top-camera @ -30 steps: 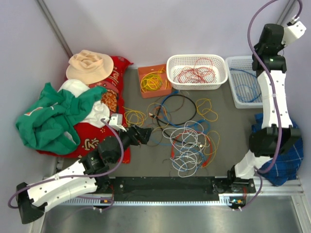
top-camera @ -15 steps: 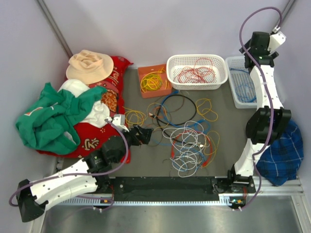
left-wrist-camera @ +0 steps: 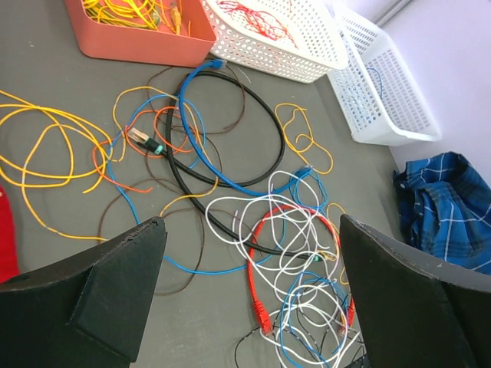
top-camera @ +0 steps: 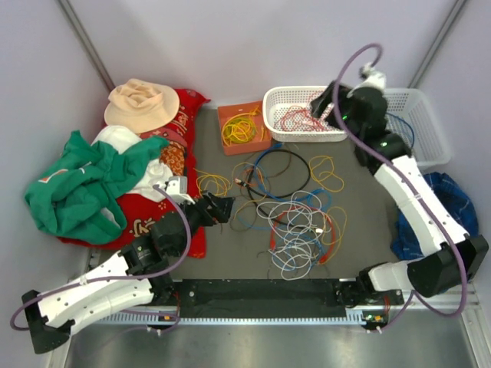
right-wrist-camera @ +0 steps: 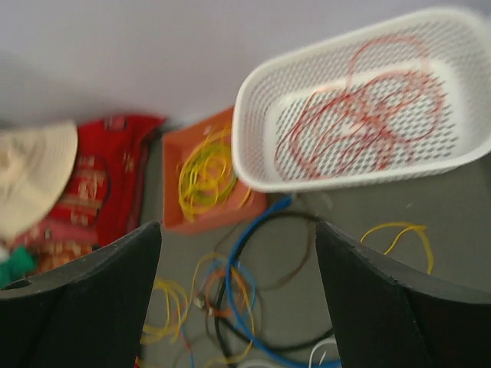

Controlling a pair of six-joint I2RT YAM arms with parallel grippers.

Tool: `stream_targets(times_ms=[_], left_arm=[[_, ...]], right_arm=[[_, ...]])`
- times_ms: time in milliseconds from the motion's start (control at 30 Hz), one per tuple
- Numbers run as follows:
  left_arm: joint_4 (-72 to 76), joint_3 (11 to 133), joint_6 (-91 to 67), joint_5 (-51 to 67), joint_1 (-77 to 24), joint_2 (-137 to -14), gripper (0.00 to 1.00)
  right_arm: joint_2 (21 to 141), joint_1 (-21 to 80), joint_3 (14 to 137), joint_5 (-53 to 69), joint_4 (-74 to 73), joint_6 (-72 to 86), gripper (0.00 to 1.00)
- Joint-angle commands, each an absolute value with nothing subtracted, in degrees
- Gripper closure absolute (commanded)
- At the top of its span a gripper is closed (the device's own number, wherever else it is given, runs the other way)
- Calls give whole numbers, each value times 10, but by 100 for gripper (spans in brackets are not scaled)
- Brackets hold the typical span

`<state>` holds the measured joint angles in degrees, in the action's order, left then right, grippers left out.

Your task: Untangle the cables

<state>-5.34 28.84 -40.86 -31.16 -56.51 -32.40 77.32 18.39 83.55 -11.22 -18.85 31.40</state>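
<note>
The cables [top-camera: 295, 222] lie in a loose tangle of white, blue, red, black and yellow loops on the grey table. My left gripper [top-camera: 228, 207] hovers open just left of the tangle. In the left wrist view the left gripper [left-wrist-camera: 252, 222] frames white loops [left-wrist-camera: 299, 222] and a red cable [left-wrist-camera: 258, 276] with a plug, touching nothing. A black loop [left-wrist-camera: 253, 107] and yellow strands [left-wrist-camera: 46, 153] lie beyond. My right gripper [top-camera: 322, 100] hangs open and empty above the front of a white basket [top-camera: 268, 103] of red cables. The wrist view shows the right gripper [right-wrist-camera: 238, 226] well above the table.
An orange tray [top-camera: 226, 111] holds yellow cables. A second white basket [top-camera: 430, 146] stands at the far right with a blue cable inside. A blue plaid cloth [top-camera: 437, 207] lies at the right. A red cushion [top-camera: 188, 107], green garment [top-camera: 69, 192] and hat [top-camera: 138, 103] fill the left.
My right arm has swung left and down, from over the far right basket to over the basket of red cables. The left gripper has stayed almost in place.
</note>
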Motion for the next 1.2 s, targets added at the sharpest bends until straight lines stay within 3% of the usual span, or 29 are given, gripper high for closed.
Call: stream_targets(times_ms=[0,200,900,967,1067,1100,1167], left_arm=[[-110,333,-424,-331,-564,-336,2],[-125,339,-443,-318,-564,-349,2],[-138,326,-475,-293,-564,-331,4],[-137,326,-475,-292,-564,-333,4],[-134,326,-474,-294,-564,-336,4],[-134,325,-473,-293,-564,-337,4],[-135,326,-474,-294,-564,-337,4]], right_arm=[[807,300,764,-37,-217,227,20],[890,413,702,-26,-222,160,19],[1057,425,670,-47,-127,143,29],[1059,425,666,-45,-112,144,32],[1073,425,678,-35,-121,142,52],[1077,424,679,-28,-123,142,64],[1074,425,666,-21,-119,147,73]])
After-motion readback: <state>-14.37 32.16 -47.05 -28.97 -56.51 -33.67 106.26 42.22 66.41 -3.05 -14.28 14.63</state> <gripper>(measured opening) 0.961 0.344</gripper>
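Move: The thick blue cable, where it crosses the black and yellow ones, lies far below my right hand: about 34 cm down, 17 cm to its left and 10 cm back. From that crossing, the black cable loop is centred some 4 cm right and 3 cm out, the white cable tangle 9 cm right and 15 cm nearer, the white basket 14 cm right and 20 cm out. From my left hand the crossing is roughly 12 cm ahead, 9 cm right, 21 cm down. I swing my empty, open right hand down and left, drawing it back a little, away from above the white basket, while the wrist tips the fingers from nearly level to steeply down and turns left. Over the crossing I sink the last 8 cm or so almost straight down, about 34 cm in all, then halt low around the thick blue cable and start shutting my fingers, leaving them partly open. ##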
